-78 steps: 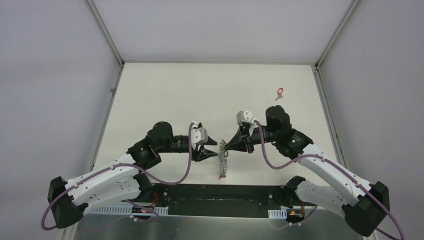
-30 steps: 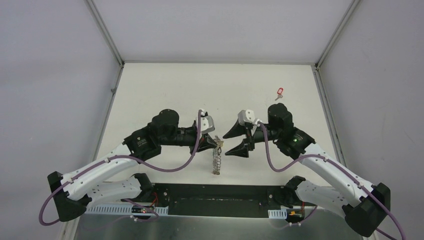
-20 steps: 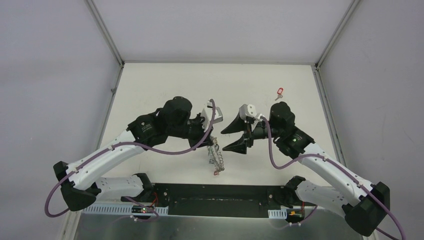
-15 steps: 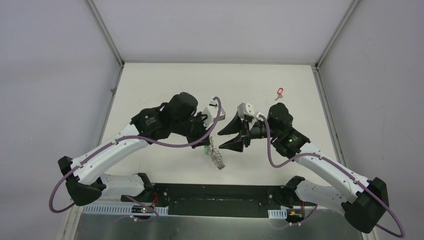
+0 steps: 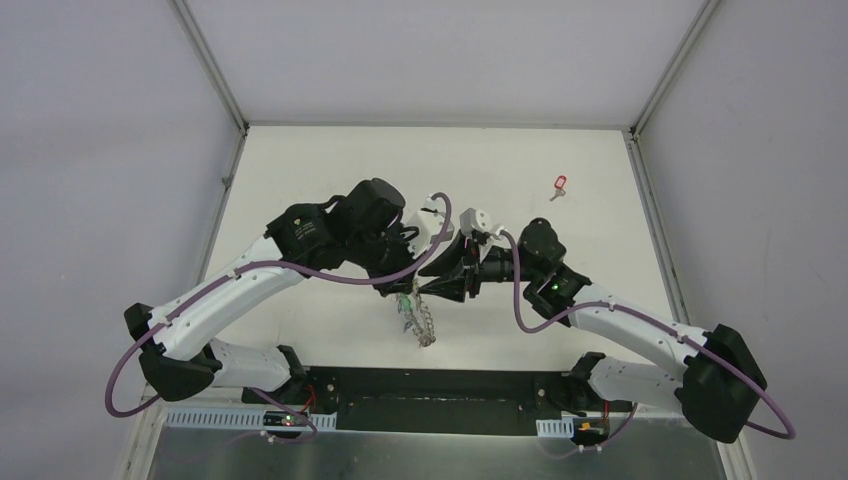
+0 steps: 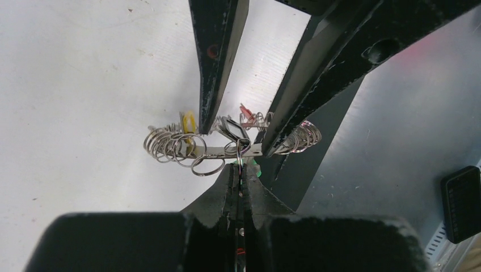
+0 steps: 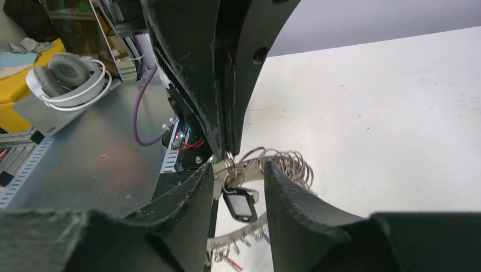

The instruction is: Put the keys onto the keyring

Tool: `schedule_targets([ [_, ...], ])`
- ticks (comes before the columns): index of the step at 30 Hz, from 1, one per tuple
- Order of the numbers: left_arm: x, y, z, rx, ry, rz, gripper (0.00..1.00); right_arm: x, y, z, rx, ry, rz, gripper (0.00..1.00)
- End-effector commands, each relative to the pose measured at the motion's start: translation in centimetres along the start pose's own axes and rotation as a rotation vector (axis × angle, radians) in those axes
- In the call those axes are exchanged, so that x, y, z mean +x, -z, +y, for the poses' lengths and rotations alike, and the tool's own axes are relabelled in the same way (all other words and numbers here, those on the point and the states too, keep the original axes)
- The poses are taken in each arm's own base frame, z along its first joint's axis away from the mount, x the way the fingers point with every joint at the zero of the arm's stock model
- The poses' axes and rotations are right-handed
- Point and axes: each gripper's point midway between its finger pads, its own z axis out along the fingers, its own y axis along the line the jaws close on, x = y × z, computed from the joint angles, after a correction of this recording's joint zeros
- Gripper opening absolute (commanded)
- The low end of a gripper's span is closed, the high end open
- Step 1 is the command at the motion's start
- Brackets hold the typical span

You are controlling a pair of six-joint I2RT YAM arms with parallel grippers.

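Note:
The keyring (image 5: 421, 318) hangs in the air at mid-table, its grey band (image 6: 218, 152) fringed with silver split rings. My left gripper (image 6: 240, 166) is shut on one small split ring of it, seen from above too (image 5: 407, 288). My right gripper (image 7: 239, 168) is open, and its fingers (image 6: 216, 62) straddle the band from the other side. A black tag (image 7: 240, 204) dangles between them. Yellow (image 6: 187, 122), red (image 6: 245, 110) and green (image 6: 255, 166) tags show on the ring. One key with a red tag (image 5: 560, 184) lies on the table at the far right.
White walls (image 5: 120, 150) close in the table on three sides. A black base strip (image 5: 440, 385) and a metal plate (image 7: 85, 153) lie at the near edge. White headphones (image 7: 68, 73) rest beyond it. Purple cables (image 5: 330, 280) loop off both arms.
My left arm carried the keyring up and away from the near edge, and it swung. My right gripper moved left onto the ring and its jaws opened.

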Motion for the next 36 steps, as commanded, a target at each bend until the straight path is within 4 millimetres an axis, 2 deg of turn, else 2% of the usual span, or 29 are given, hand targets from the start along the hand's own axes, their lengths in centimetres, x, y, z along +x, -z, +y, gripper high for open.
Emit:
schedule_targets([
  [1,-1.7,1.1,-1.1,0.029,-0.030,-0.059,0.00,-2.3,-1.1,0.1,-0.004,0.050,-0.095,0.37],
  [8,-1.5,0.8,-1.4,0.038,-0.030,-0.049,0.00,-1.4,-1.7,0.7,-0.044,0.041,-0.069,0.25],
  [11,-1.6,0.8,-1.5,0.039,-0.034,-0.052,0.00,-0.8,-1.7,0.8,-0.050,0.035,-0.048,0.23],
  [13,-1.7,0.9,-1.7,0.046,-0.047,-0.059,0.00,-0.6,-1.7,1.0,-0.059,0.035,-0.041,0.16],
  [16,-1.8,1.0,-1.8,0.049,-0.058,-0.069,0.00,-0.5,-1.8,1.2,-0.082,0.035,-0.033,0.00],
  [22,-2.0,1.6,-2.2,0.071,-0.111,-0.119,0.00,-0.4,-1.9,1.7,-0.111,0.028,-0.026,0.00],
  [29,-2.8,3.7,-1.3,-0.021,-0.101,-0.302,0.44,-1.6,-1.1,1.4,-0.039,0.055,-0.072,0.00],
  [32,-3.1,4.8,-1.4,-0.030,-0.089,-0.406,0.50,-2.4,-0.7,1.1,0.010,0.068,-0.104,0.00],
  [36,-2.9,5.5,-2.2,0.011,-0.133,-0.535,0.51,-3.9,-0.1,1.1,0.053,0.087,-0.167,0.00],
])
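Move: The keyring hangs from the left gripper's shut fingertips by a small wire ring. For the right hand, its half-open fingers pointing left, that small ring lies about 2 cm to the left, level fore and aft and 1 cm lower; the big keyring's middle hangs 1 cm back, 2 cm left and some 7 cm below. For the left hand, the right gripper's pads are straight to its right, about 2 cm off and 1 cm lower. The right fingers close on the small wire ring and take over the grip, after the hand slides left about 1.5 cm and then a little back. The left hand keeps holding, easing back 1 cm, until that pinch is shut; then its fingers open about halfway, let go, and it rises some 4 cm and leftward away from the keyring, its fingers tilting up about 20 degrees towards level. Right drifts back rightward about 1 cm, still gripping. ##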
